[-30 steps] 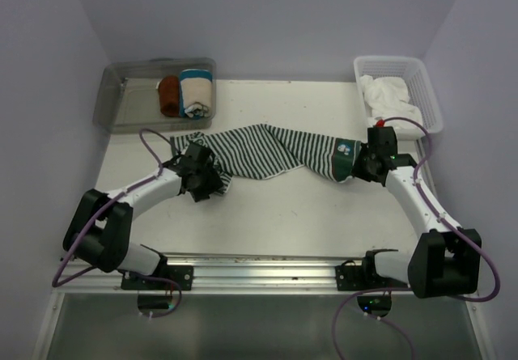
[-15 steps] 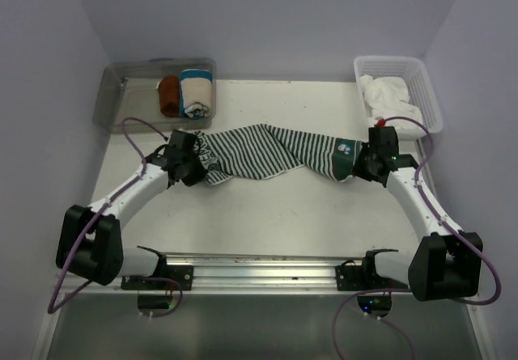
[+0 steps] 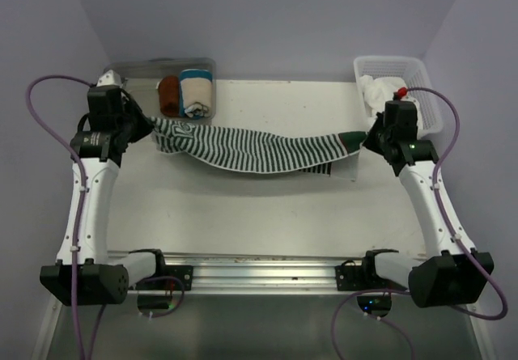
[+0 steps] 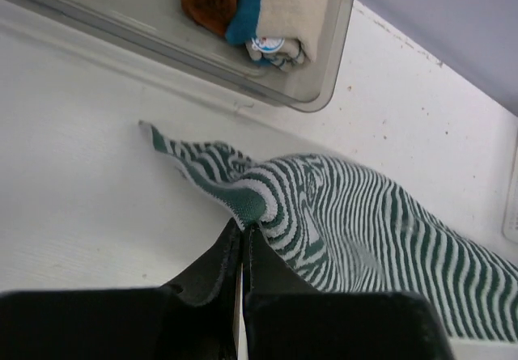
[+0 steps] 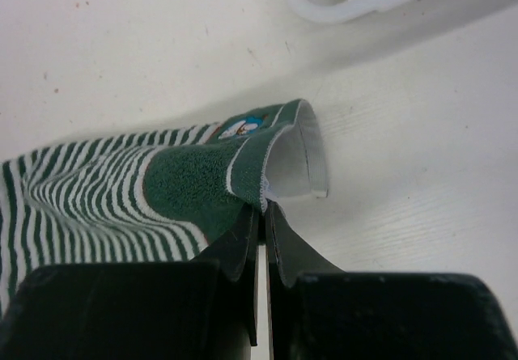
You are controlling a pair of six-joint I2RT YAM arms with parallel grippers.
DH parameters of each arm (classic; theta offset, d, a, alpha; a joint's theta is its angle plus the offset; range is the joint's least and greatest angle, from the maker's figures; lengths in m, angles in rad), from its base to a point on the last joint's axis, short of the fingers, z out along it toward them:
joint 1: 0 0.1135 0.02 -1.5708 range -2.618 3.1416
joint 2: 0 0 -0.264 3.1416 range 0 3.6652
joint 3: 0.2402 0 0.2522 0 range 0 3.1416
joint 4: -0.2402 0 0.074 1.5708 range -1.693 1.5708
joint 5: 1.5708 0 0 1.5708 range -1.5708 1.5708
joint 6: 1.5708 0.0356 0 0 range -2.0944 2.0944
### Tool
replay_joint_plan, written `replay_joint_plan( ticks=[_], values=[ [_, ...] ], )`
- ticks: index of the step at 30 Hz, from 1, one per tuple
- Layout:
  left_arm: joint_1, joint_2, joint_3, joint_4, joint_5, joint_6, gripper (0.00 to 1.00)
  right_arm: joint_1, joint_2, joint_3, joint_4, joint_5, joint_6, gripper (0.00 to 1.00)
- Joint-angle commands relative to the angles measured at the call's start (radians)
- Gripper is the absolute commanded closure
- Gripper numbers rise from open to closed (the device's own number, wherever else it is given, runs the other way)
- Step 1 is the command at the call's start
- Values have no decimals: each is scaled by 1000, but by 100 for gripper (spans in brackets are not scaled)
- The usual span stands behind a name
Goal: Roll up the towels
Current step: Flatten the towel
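The green-and-white striped towel (image 3: 259, 151) hangs stretched across the table between both arms, sagging in the middle. My left gripper (image 3: 148, 124) is shut on its left corner (image 4: 247, 202), held up near the clear bin. At the right, my right gripper (image 3: 366, 140) is shut on the dark green hem (image 5: 267, 182) of the towel's other end, lifted off the table. The plain white towel (image 3: 384, 93) lies crumpled in the white basket (image 3: 429, 93) at the back right.
A clear plastic bin (image 3: 121, 93) at the back left holds a rolled rust-brown towel (image 3: 168, 95) and a rolled cream towel with a teal band (image 3: 195, 93). Purple walls close in the table on three sides. A metal rail (image 3: 259, 263) runs along the near edge.
My left gripper closed on the striped towel's left corner and rose toward the back left. The right gripper lifted its end up and back. The towel went from bunched to stretched out.
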Motion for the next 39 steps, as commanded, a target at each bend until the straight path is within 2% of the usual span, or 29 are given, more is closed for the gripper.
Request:
replay_joint_plan(
  ticks=[1,6,14,21,23,32,35,38,39],
  values=[
    [63,0,128,-87,37,94,100,-11,-54,85,-48,50,-18,100],
    [90,11,268,-119,26,77,100,-11,-126,175,-117,90,-29,100],
    [111,-29,387,-130,46,14,100,-11,-242,316,-251,153,-75,100],
    [110,-92,507,-226,0,48,100,-11,-371,401,-362,237,-115,100],
    [107,-141,495,-220,-63,47,100,-11,-414,428,-400,259,-119,100],
    [96,-256,460,-242,-161,40,100,4,-508,537,-522,340,-139,100],
    [85,-253,455,-248,-170,47,100,6,-509,493,-508,328,-124,100],
    [85,-247,377,-242,-173,53,100,6,-497,398,-461,282,-101,100],
    [85,-241,305,-234,-166,41,100,6,-491,366,-436,270,-92,100]
  ],
)
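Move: The striped towel already hangs by its two far-apart ends, one in each shut gripper. Its sagging middle lies about 26 cm right of the left hand, 2 cm back and 16 cm below, and some 29 cm left of the right hand, 2 cm back and 11 cm below. The grey tray is 14 cm ahead of the left hand, 2 cm left and 22 cm below. The white basket is 14 cm ahead of the right hand, 8 cm right and 16 cm below. The striped towel is carried up and back by both grippers, which keep their pinch on its ends: each climbs some 20 cm, then draws in more steeply towards the bases, the right hand farther back and also outward to the right, the left edging left. Both hands tip upward by 25–30 degrees and, just at the end, begin to sink and come forward again. ##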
